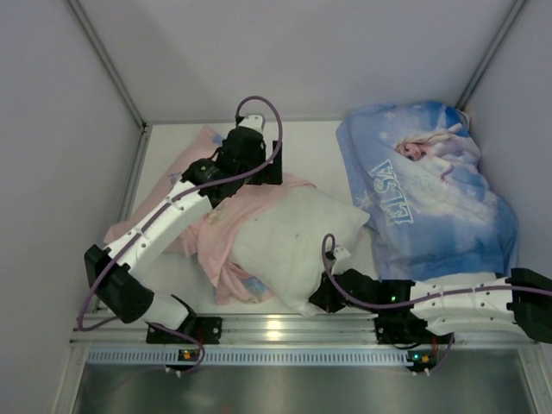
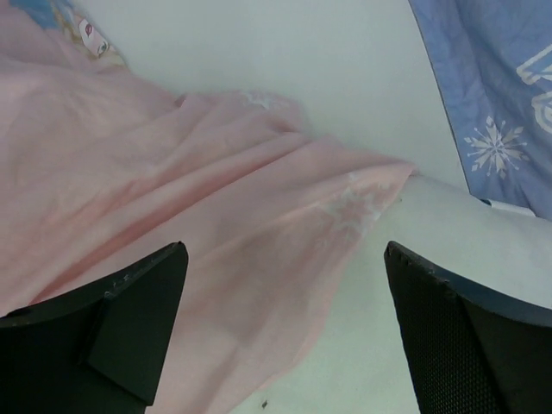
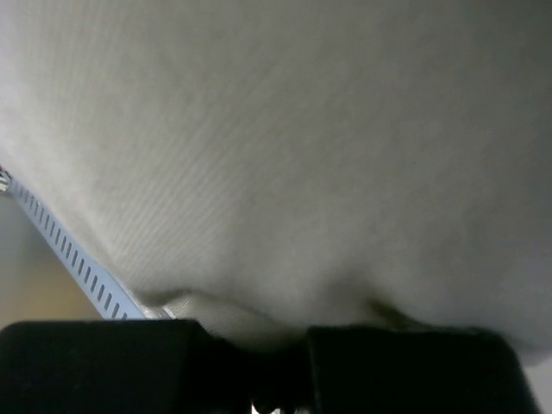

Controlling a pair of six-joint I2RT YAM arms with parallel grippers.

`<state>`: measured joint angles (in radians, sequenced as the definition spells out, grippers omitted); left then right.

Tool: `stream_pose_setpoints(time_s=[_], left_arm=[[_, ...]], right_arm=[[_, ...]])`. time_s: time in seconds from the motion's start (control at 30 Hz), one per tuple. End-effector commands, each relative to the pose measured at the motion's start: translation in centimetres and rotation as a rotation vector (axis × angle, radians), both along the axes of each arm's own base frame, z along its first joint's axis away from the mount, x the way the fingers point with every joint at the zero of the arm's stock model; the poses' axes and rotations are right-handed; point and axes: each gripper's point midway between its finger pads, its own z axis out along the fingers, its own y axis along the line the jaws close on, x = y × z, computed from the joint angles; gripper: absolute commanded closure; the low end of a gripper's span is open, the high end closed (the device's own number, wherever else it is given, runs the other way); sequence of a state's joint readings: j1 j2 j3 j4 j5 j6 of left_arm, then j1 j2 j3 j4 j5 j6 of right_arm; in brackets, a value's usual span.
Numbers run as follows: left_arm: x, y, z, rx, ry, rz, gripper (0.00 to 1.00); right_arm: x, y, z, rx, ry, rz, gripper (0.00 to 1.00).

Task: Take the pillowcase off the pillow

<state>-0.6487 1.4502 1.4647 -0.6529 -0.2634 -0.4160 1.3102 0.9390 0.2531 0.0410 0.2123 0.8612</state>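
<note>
The plain white pillow (image 1: pixel 293 241) lies mid-table with most of it bare. The pillowcase (image 1: pixel 220 243), pale pink side out, is bunched along its left and far edges. My left gripper (image 1: pixel 263 172) hovers over the far part of that pink fabric. In the left wrist view it (image 2: pixel 286 250) stands wide open, with the pink pillowcase (image 2: pixel 172 198) spread below and nothing pinched. My right gripper (image 1: pixel 321 297) is at the pillow's near corner. In the right wrist view it (image 3: pixel 297 332) is shut on a fold of the white pillow (image 3: pixel 276 155).
A second pillow in a blue Elsa-print case (image 1: pixel 431 190) lies at the back right, its edge showing in the left wrist view (image 2: pixel 500 103). A metal rail (image 1: pixel 276 328) runs along the near edge. Grey walls close in on the left, back and right.
</note>
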Motion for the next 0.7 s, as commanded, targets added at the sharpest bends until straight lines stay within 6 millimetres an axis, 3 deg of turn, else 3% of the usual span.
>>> stream_pose_setpoints(time_s=[0.0,0.03,0.13,0.3,0.4,0.5,0.63,0.67], left_arm=[[1.0,-0.8,0.5,0.128,-0.070,-0.036,0.01],[0.6,-2.4,0.0,0.163,-0.072,-0.079,0.01],[0.3,-3.8,-1.3,0.279,-0.091,-0.131,0.01],[0.0,-5.3,-2.7,0.286,-0.066,-0.186,0.01],[1.4,-4.7,-3.8,0.367,-0.074,-0.121,0.01],[3.2,-4.3,-6.9,0.492,-0.048,-0.066,0.01],[5.4,-3.2,-9.1,0.637,-0.042,0.052,0.01],[5.8,-3.3,-9.4,0.654,-0.041,0.057,0.01]], right_arm=[[-0.5,1.5,1.0,0.087,0.000,-0.005,1.00],[-0.5,1.7,1.3,0.093,-0.004,-0.001,1.00],[-0.4,2.1,2.0,0.106,-0.018,0.004,1.00],[-0.3,1.7,2.9,0.131,-0.029,-0.007,1.00],[-0.2,1.4,3.4,0.149,-0.028,-0.017,1.00],[-0.3,1.1,3.9,0.170,-0.030,-0.025,1.00],[0.1,0.1,4.2,0.178,-0.032,-0.067,1.00],[0.1,0.0,4.3,0.183,-0.032,-0.067,0.94]])
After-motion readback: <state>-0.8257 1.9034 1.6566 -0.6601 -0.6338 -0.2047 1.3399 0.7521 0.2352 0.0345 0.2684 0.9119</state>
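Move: The pink pillowcase's folded open edge lies about 5 cm ahead of the open left gripper, 7 cm to its right and 13 cm below. From that hand the white pillow's middle is some 12 cm back, 9 cm right and 18 cm down. The right gripper already pinches the pillow's near corner; from it the pillowcase edge lies roughly 31 cm ahead, 4 cm left and 8 cm higher, and the pillow's middle 14 cm ahead, 5 cm left and 4 cm higher. Swing the left gripper right about 5 cm while sinking, then keep going down and reach forward, some 10 cm down in all, to bring the wide-open fingers astride the pink pillowcase's edge, rolling the hand's left side up about 30 degrees. With the right gripper keep the pinch on the pillow's near corner, pause, then raise it about 4 cm. ##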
